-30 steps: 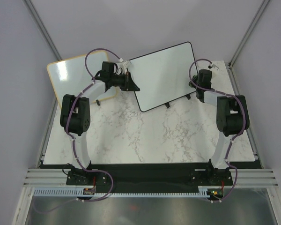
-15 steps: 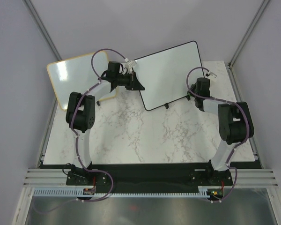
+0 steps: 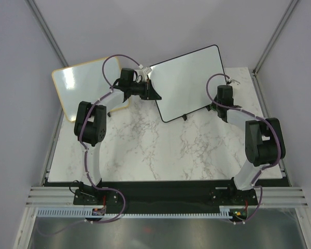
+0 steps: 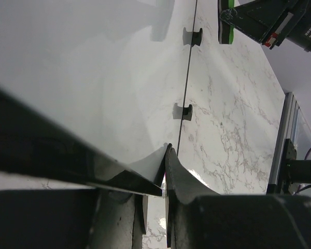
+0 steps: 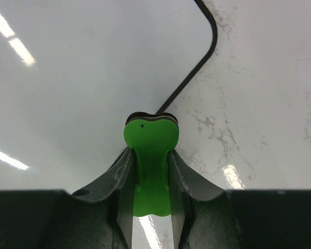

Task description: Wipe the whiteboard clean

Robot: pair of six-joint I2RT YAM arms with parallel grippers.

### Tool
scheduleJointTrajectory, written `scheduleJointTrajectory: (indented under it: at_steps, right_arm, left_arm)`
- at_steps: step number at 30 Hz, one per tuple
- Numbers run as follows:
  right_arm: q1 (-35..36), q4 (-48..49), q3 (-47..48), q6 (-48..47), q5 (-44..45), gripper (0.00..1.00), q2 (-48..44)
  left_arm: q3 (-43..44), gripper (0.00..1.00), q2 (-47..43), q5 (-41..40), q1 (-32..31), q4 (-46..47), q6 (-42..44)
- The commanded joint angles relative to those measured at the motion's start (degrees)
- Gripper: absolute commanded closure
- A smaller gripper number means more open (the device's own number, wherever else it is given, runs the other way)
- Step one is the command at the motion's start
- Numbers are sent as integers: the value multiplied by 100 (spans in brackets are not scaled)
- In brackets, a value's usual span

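Observation:
The whiteboard, white with a thin black frame, is tilted up at the back of the marble table. My left gripper is shut on its left edge. In the left wrist view that gripper pinches the whiteboard between its jaws, and two small black feet show along the frame. My right gripper sits at the board's lower right corner. It is shut on a green eraser. The right wrist view has the right gripper holding the eraser against the whiteboard near its rounded corner.
A second white board with a light wooden frame leans at the back left, behind my left arm. Grey walls close in the table on three sides. A metal rail runs along the near edge by the arm bases.
The whiteboard has shifted right and slightly back, carried by my left gripper. My right gripper with the eraser moved a little along the board's right corner. Both grips stayed shut.

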Motion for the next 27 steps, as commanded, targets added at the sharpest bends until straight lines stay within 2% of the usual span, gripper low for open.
scheduleJointTrajectory:
  at_steps: [1, 3, 6, 10, 13, 16, 17, 19, 20, 21, 23, 27]
  right_arm:
    - [-61, -1175, 444, -352, 657, 100, -199]
    - [-219, -1504, 444, -458, 860, 100, -304]
    - [-553, -1961, 356, -687, 694, 100, -374]
    - [-1044, -2278, 330, -827, -6, 100, -130]
    - [-1160, -2497, 531, -942, -413, 95, 152]
    - [-1160, -2700, 672, -1021, -353, 77, 442]
    - [-1151, -2701, 655, -1021, -283, 62, 434]
    - [-1160, -2701, 638, -1047, -203, 50, 356]
    - [-1151, -2701, 638, -1073, -98, 38, 329]
    - [-1160, -2701, 629, -1126, -36, 33, 294]
    - [-1151, -2692, 629, -1214, 8, 23, 145]
    - [-968, -2500, 541, -1679, -105, 21, -198]
  left_arm:
    - [-242, 98, 65, -533, -186, -542, 616]
    - [-277, 98, 56, -568, -177, -551, 695]
    - [-277, 98, 38, -682, -177, -560, 810]
    - [-268, 98, -14, -796, -168, -569, 907]
    - [-268, 98, -32, -832, -168, -569, 942]
    - [-259, 98, -32, -823, -168, -577, 951]
    - [-268, 98, -32, -823, -168, -586, 951]
    - [-268, 98, -23, -823, -168, -586, 959]
    - [-251, 98, -23, -823, -168, -586, 959]
    - [-242, 98, -15, -832, -168, -586, 959]
    - [-224, 98, -14, -823, -168, -586, 968]
    - [-180, 98, -23, -841, -168, -586, 986]
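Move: The right hand holds the green eraser above the whiteboard's lower right edge; the bare table spot it is taken to lies about 7 cm back, 9 cm to the right and 6 cm down. The board's near black clip is level ahead, some 2 cm left and 5 cm lower, and the board's middle about 12 cm ahead, 13 cm left and 5 cm higher. From the left hand, at the board's left edge, that spot is about 37 cm right, 12 cm back and 10 cm down. The right hand carries the gripped eraser off to the right and back, away from the whiteboard's lower right edge, about 12 cm across, sinking some 6 cm onto the bare table, mostly in the later part, as the wrist tips the fingers about 25 degrees further down. There it stops and its fingers open wide, letting go of the eraser and staying around it with barely any lift, while the left hand stays still at the board's left edge. ##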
